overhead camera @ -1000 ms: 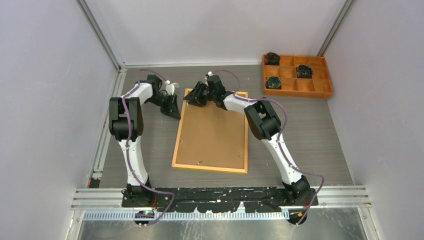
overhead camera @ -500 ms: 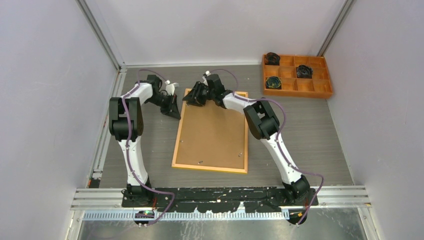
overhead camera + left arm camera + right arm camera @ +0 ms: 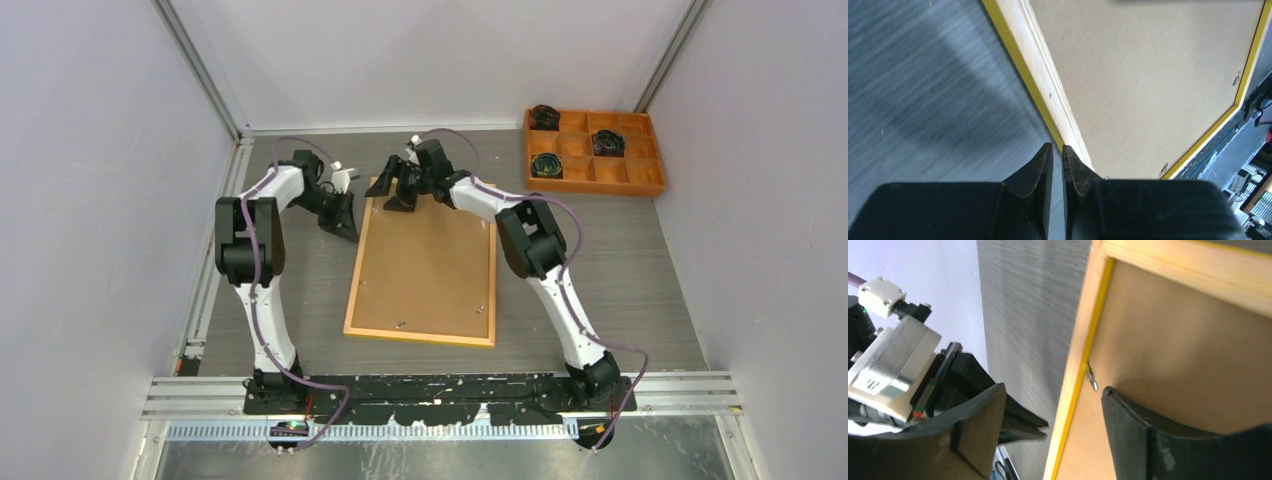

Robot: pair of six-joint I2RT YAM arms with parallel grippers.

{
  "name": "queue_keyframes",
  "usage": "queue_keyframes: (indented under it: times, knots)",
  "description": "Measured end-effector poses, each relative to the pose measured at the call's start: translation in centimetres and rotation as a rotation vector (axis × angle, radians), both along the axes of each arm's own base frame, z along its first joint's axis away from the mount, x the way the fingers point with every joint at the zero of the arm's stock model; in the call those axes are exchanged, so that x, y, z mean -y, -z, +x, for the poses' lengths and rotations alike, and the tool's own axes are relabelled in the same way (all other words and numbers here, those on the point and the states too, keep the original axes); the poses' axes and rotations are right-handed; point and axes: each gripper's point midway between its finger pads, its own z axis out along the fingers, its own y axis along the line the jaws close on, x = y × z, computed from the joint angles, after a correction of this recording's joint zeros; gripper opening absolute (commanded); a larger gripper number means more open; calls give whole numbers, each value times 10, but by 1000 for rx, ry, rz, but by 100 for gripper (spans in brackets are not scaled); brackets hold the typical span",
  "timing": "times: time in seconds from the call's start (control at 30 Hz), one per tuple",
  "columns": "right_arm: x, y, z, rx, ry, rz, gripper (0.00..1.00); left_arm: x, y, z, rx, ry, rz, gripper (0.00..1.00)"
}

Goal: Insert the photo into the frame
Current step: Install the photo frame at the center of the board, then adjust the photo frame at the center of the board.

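Note:
The frame (image 3: 358, 272) lies face down in mid-table, wood-coloured back up, a yellow edge showing along its rail (image 3: 1048, 85). A brown backing board (image 3: 425, 262) fills it. The photo is hidden. My left gripper (image 3: 345, 224) sits just left of the frame's far left end. Its jaws (image 3: 1057, 147) are all but together, with only a thin slit and nothing between them. My right gripper (image 3: 393, 194) hovers open over the frame's far left corner. It (image 3: 1052, 389) straddles the left rail (image 3: 1075, 365), one finger above the board near a small metal tab (image 3: 1092, 381).
An orange compartment tray (image 3: 593, 170) with dark coiled items stands at the back right. Grey walls close in on three sides, with metal rails along the left edge (image 3: 215, 260) and the near edge (image 3: 440, 395). Small metal tabs sit along the frame's near rail (image 3: 400, 323).
The right gripper's jaws have spread wider and it has shifted slightly toward the far edge. The left gripper's jaws have parted by a sliver. The frame has not moved.

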Motion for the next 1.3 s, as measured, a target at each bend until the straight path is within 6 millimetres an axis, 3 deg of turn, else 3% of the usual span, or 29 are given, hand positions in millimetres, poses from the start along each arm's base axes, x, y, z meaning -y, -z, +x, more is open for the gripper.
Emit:
queue_keyframes:
  times: [0.07, 0.17, 0.27, 0.4, 0.47, 0.57, 0.67, 0.8, 1.03, 1.13, 1.3]
  knots:
    - [18, -8, -3, 4, 27, -29, 85, -5, -3, -6, 4, 10, 16, 17]
    - [68, -32, -5, 21, 110, -84, 93, -15, -11, -17, 30, 24, 47, 17]
    - [134, -66, -6, 65, 249, -147, 100, -22, -16, -35, 61, 41, 83, 17]
    - [228, -102, -9, 136, 482, -228, 100, -26, -9, -66, 71, 84, 145, 17]
    - [264, -99, -14, 138, 575, -272, 100, -24, -1, -80, 57, 119, 172, 17]
    - [288, -67, -27, 81, 628, -343, 100, -20, 12, -96, 30, 165, 202, 17]
    - [294, -17, -47, -20, 615, -417, 100, -19, 20, -107, 16, 200, 222, 17]
    - [293, 23, -58, -112, 592, -459, 100, -16, 21, -119, 30, 244, 249, 17]
    - [269, 20, -20, -72, 593, -432, 100, 4, 23, -145, 43, 393, 302, 16]
    - [242, 19, 6, -41, 567, -443, 100, 15, 23, -156, 33, 450, 312, 16]
    - [153, 13, 46, 51, 452, -400, 100, 34, 19, -194, -50, 565, 326, 23]
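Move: The photo frame's right bar has its middle about 30 cm right of the right hand, 17 cm back and 4 cm lower; its far right corner is 30 cm right and 4 cm ahead. The far bar's middle lies some 14 cm right and 5 cm ahead. From the left hand, the left bar's middle is about 4 cm back, barely to the right and 2 cm lower, its near corner 23 cm back and 3 cm left. The frame is worked from two opposite sides. The right hand opens fully, tips its fingers down, arcs up and nearly 30 cm right across the frame, descends at the right bar, then drives forward-left, one finger against its outer face. The left hand, nearly shut, hops off the left bar, sweeps back some 20 cm, sinks and ends bearing rightward near its near end, turning clockwise about 30 degrees. ##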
